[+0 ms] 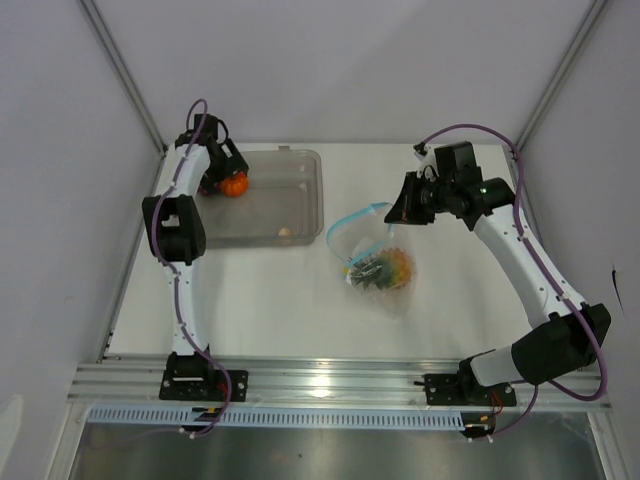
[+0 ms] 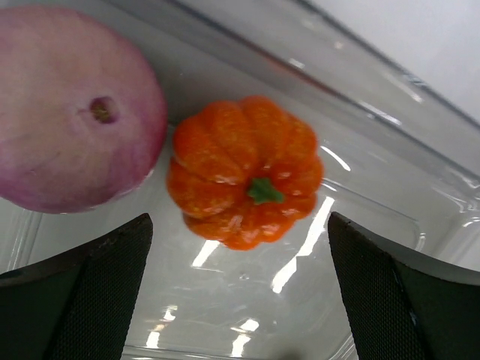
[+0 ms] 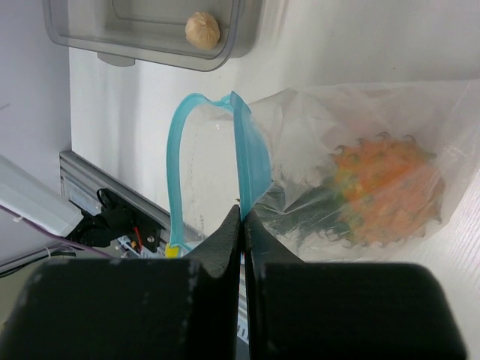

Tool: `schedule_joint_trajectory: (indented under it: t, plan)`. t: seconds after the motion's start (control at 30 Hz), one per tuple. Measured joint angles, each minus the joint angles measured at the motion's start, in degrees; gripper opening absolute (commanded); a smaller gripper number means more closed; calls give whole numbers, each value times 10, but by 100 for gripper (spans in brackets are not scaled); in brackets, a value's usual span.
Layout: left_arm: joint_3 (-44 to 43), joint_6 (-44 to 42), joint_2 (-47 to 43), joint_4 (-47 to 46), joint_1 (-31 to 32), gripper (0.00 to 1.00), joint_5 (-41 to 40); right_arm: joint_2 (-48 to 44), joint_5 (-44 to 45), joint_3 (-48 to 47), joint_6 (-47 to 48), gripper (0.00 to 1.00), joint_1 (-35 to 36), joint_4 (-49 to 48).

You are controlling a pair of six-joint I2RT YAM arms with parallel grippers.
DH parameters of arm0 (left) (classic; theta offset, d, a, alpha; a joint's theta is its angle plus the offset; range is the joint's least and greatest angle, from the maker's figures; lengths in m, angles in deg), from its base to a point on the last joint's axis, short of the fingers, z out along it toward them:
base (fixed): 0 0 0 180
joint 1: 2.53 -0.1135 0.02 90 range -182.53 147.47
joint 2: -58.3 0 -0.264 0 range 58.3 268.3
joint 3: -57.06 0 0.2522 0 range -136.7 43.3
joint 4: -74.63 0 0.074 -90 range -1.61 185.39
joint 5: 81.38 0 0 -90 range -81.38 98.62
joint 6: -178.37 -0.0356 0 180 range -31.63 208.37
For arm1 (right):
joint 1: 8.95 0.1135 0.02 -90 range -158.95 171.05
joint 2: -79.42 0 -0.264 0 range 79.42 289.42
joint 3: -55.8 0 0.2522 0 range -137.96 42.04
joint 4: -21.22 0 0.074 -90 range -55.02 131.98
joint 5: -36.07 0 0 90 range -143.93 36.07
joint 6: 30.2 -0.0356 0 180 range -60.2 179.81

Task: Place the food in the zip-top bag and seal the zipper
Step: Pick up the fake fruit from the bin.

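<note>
The round orange (image 2: 244, 171) pumpkin and the purple-red onion (image 2: 71, 109) lie side by side in a grey translucent tray (image 1: 305, 205). My left gripper (image 2: 240, 292) hangs open just above the pumpkin (image 1: 234, 185), one finger on each side, touching nothing. The tiny beige bulb (image 1: 286, 233) rests at the tray's near right corner. The clear zip-top bag (image 1: 378, 262) lies mid-table with the pineapple (image 3: 382, 187) inside. Its light blue zipper (image 3: 251, 154) gapes in a loop. My right gripper (image 3: 243, 214) is shut on one side of that strip, holding the mouth up.
The tray's rim (image 3: 82, 34) stands left of the bag, a short gap apart. White enclosure walls close in on both sides and the back. An aluminium rail (image 1: 330, 380) with both arm bases runs along the near edge.
</note>
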Motion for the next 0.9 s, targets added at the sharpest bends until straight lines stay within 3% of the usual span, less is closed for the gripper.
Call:
schedule_joint_trajectory:
  t: [0.17,0.4,0.57,0.8,0.9]
  plan:
    - [-3,8,16,24,-16,99,19,0,-8,5,-2,0,0,-14]
    - [-79,15,77,63,-28,97,55,0,-13,14,-10,0,-1,-36]
    - [-82,24,82,68,-31,77,75,0,-16,21,-13,0,-7,-50]
    - [-24,43,56,25,-38,29,102,-1,-23,38,-13,0,-17,-61]
    - [-6,45,47,8,-39,20,104,-3,-24,42,-15,0,-21,-62]
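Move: The orange pumpkin sits about 4 cm below the wide-open left gripper, some 1 cm ahead and 1 cm to its left. The purple onion crowds it on the left, about 7 cm left of the hand and 1 cm back; the garlic lies roughly 13 cm back and 12 cm right, near the bin's near wall. From the right hand the pumpkin is about 26 cm ahead, 41 cm left and 22 cm lower. Bring the left gripper down about 3.5 cm over the pumpkin with its jaws still wide, setting the left finger in beside the onion. Once down, stay there and close the fingers about a quarter of their range until they pinch the pumpkin's two sides, rolling the hand's left side down some 10 degrees in all. Keep the right gripper shut on the bag's rim. ##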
